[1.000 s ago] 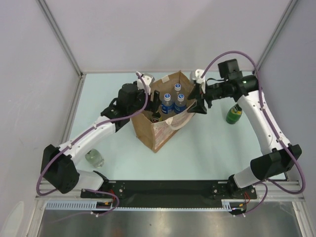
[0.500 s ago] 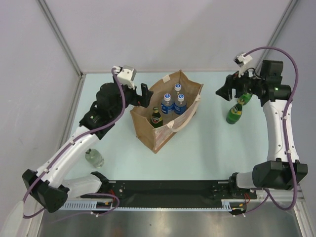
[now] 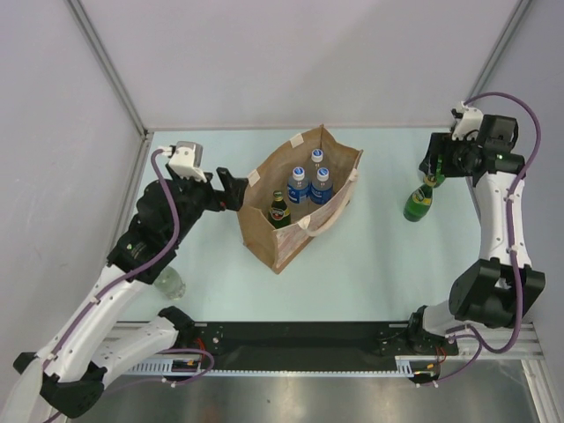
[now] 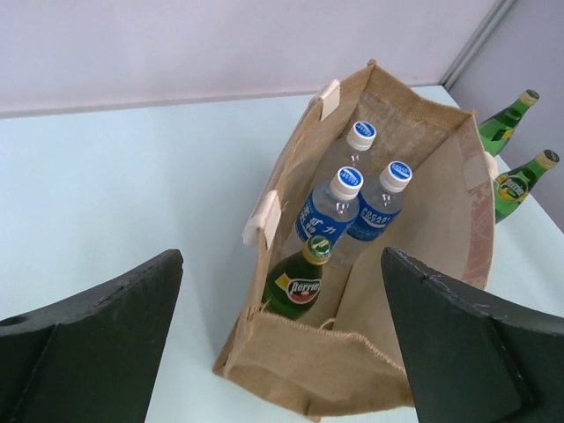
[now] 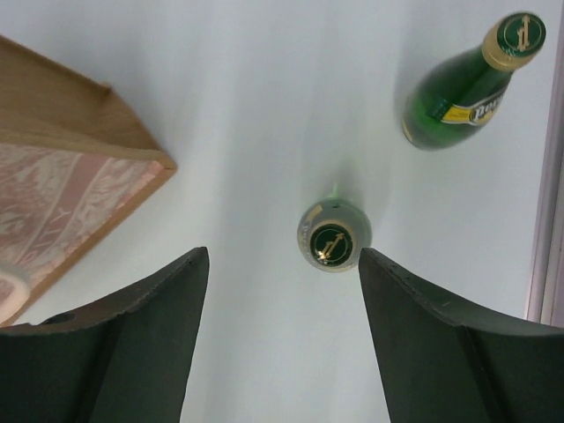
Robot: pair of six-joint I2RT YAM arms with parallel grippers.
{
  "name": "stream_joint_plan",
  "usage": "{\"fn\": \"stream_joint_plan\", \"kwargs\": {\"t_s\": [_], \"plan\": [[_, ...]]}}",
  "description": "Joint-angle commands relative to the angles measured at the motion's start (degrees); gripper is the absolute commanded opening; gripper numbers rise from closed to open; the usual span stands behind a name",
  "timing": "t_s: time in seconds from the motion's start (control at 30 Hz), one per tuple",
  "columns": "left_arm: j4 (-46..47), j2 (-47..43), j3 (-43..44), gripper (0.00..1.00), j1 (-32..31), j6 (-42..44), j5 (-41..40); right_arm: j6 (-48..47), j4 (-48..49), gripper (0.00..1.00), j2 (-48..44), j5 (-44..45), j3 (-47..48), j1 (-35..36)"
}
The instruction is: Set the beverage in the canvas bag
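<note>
The tan canvas bag (image 3: pixel 284 236) stands open at mid-table. Inside it are a green Perrier bottle (image 4: pixel 295 286) and three blue-capped water bottles (image 4: pixel 330 216). My left gripper (image 3: pixel 231 188) hovers just left of the bag, open and empty; in the left wrist view the left gripper (image 4: pixel 282 260) looks down into the bag (image 4: pixel 441 176). Two green beverage bottles stand at the right, and one green bottle (image 3: pixel 418 203) is plain in the top view. My right gripper (image 3: pixel 434 167) hangs open above them. One bottle top (image 5: pixel 333 236) lies below the right gripper (image 5: pixel 282 264), near its right finger, and the other bottle (image 5: pixel 467 84) stands further off.
A clear bottle (image 3: pixel 169 284) stands near the left arm's base. The bag's corner (image 5: pixel 70 176) shows at the left of the right wrist view. Grey walls close in the table on three sides, with a metal frame rail (image 5: pixel 542 220) just beyond the green bottles.
The left gripper drew back leftward from the bag, leaving the Perrier bottle inside. The right gripper let go of the bag's edge and swung right, over the two green bottles.
</note>
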Motion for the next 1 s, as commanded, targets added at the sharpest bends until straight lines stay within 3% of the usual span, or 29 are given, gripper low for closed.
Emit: {"fn": "stream_joint_plan", "kwargs": {"t_s": [0.0, 0.37, 0.7, 0.93, 0.97], "plan": [[-2.0, -2.5, -1.4, 1.00, 0.4, -2.8, -2.9, 1.9, 1.6, 0.75, 3.7, 5.6, 0.2, -0.3], [-4.7, -6.7, -3.9, 1.00, 0.4, -4.6, -4.5, 0.3, -0.6, 0.70, 10.9, 8.2, 1.1, 0.7], [-6.6, -7.9, -4.2, 1.00, 0.4, -4.8, -5.4, -0.9, 0.6, 0.63, 8.9, 11.7, -1.8, 2.8], [-7.4, -7.6, -3.4, 1.00, 0.4, -4.2, -5.4, -2.2, 0.9, 0.53, 8.9, 12.6, -2.1, 3.6], [-7.9, -7.6, -3.0, 1.00, 0.4, -4.2, -5.5, -2.5, 0.9, 0.44, 8.8, 12.9, -2.2, 4.1]]}}
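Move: The green bottle the right hand goes for stands almost under it, about 2 cm ahead and 2 cm to the right, its middle some 16 cm below the fingers. A second green bottle stands roughly 11 cm beyond that one and 6 cm to its right, and the canvas bag's middle is about 33 cm to the right hand's left and 3 cm ahead. From the left hand, the nearer bottle lies about 50 cm right, 13 cm ahead and 25 cm below. The empty right hand sinks about 9 cm onto the top of the nearer green bottle, edging a little forward and right at first, while the wrist tips some 15 degrees further down and the open fingers draw partly together until they flank the neck just below the cap, with no grip yet to be seen. The left hand, holding nothing and wide open, eases away from the bag, going left, back and down by some 5 cm in all and slowing to a stop. ##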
